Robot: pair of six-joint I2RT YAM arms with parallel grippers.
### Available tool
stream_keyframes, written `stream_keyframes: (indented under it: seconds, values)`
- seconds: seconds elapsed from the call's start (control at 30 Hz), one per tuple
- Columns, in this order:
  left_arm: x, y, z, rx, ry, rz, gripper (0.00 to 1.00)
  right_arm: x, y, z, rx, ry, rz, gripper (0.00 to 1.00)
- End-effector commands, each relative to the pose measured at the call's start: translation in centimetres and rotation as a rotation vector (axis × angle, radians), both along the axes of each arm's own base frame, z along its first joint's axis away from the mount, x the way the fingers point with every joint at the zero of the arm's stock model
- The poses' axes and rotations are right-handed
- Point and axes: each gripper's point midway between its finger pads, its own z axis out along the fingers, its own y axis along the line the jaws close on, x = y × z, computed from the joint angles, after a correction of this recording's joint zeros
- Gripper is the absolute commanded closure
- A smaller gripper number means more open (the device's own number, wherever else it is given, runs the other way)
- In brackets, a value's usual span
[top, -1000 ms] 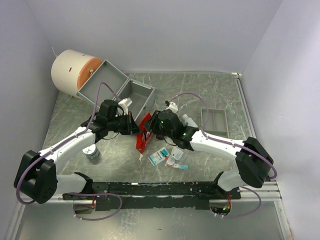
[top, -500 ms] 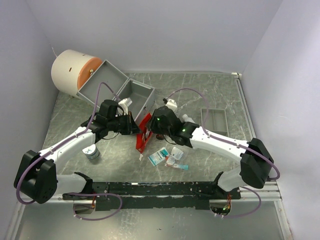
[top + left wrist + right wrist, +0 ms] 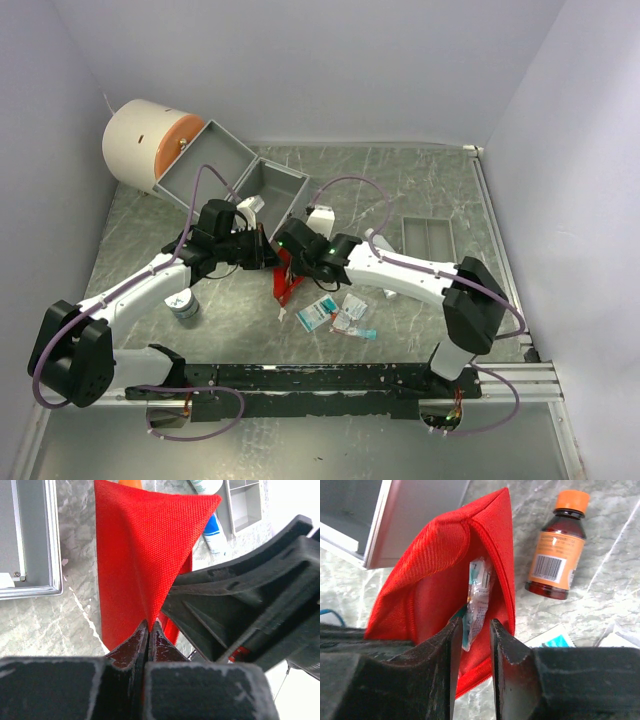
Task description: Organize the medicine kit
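The red pouch (image 3: 287, 276) stands on the table in front of the open grey metal case (image 3: 232, 168). My left gripper (image 3: 149, 626) is shut on a pinch of the pouch's fabric (image 3: 145, 545) and holds that side up. My right gripper (image 3: 472, 625) sits at the pouch's open mouth (image 3: 435, 580), its jaws a little apart. A clear sachet (image 3: 479, 597) hangs inside the opening with its lower end between the right fingertips, and the gap is wider than the sachet. In the top view both grippers meet at the pouch.
A brown bottle with an orange cap (image 3: 555, 555) stands right of the pouch. Loose sachets (image 3: 335, 314) lie in front of it, and a small white tub (image 3: 182, 305) stands at the left. The shallow divided tray (image 3: 428, 238) is at the right and the white drum (image 3: 150, 145) at the back left.
My right arm has swung left and brought its gripper to the pouch's mouth, with its jaws narrowing. The left gripper has kept its hold on the fabric and has not moved.
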Motion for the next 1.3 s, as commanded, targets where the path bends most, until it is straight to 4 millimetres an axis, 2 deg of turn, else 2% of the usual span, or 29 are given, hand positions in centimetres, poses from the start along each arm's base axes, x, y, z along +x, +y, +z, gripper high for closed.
stream_keyframes:
  seconds: [0.0,0.23,0.3,0.4,0.5,0.77,0.97,1.13,1.27]
  values:
    - [0.1,-0.7,1.0,-0.025,-0.037,-0.030,0.93,0.7,-0.6,-0.2,-0.060,-0.013,-0.039,0.71]
    - [0.2,-0.7,1.0,-0.024,-0.032,-0.028,0.93,2.0,0.3,-1.0,-0.084,-0.036,-0.047,0.71]
    - [0.2,-0.7,0.9,-0.021,-0.031,-0.027,0.93,2.3,0.4,-1.3,-0.086,-0.045,-0.052,0.74]
    - [0.2,-0.7,0.8,-0.020,-0.028,-0.025,0.93,2.6,0.4,-1.3,-0.088,-0.061,-0.058,0.85]
    - [0.2,-0.7,0.8,-0.020,-0.022,-0.023,0.93,3.1,0.0,-1.0,-0.088,-0.096,-0.086,0.94]
    - [0.5,-0.8,0.3,0.008,0.063,0.009,0.93,4.8,-1.4,1.6,-0.039,-0.261,-0.164,0.99]
    - [1.2,-0.8,-0.2,0.068,0.134,0.019,0.93,6.0,-0.7,2.5,-0.019,-0.341,-0.147,1.00]
    - [2.0,-1.0,-0.6,0.098,0.157,0.021,0.93,6.6,0.2,1.4,-0.045,-0.341,-0.134,0.99]
    - [2.2,-1.1,-1.1,0.111,0.168,0.016,0.93,6.8,0.2,-0.3,-0.082,-0.312,-0.139,0.98]
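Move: The clear packet in the red first aid pouch lies just ahead of the partly open right fingers, about 2 cm forward and 3 cm below. The amber bottle stands roughly 4 cm ahead, 8 cm right and 9 cm lower; the grey box's middle is some 13 cm ahead, 5 cm left and 8 cm lower. The left hand already pinches the pouch, whose middle hangs about 3 cm to its right and 5 cm below. Right fingers shut and go about 6 cm forward at the pouch's mouth; left, still gripping, shifts 2 cm forward. ##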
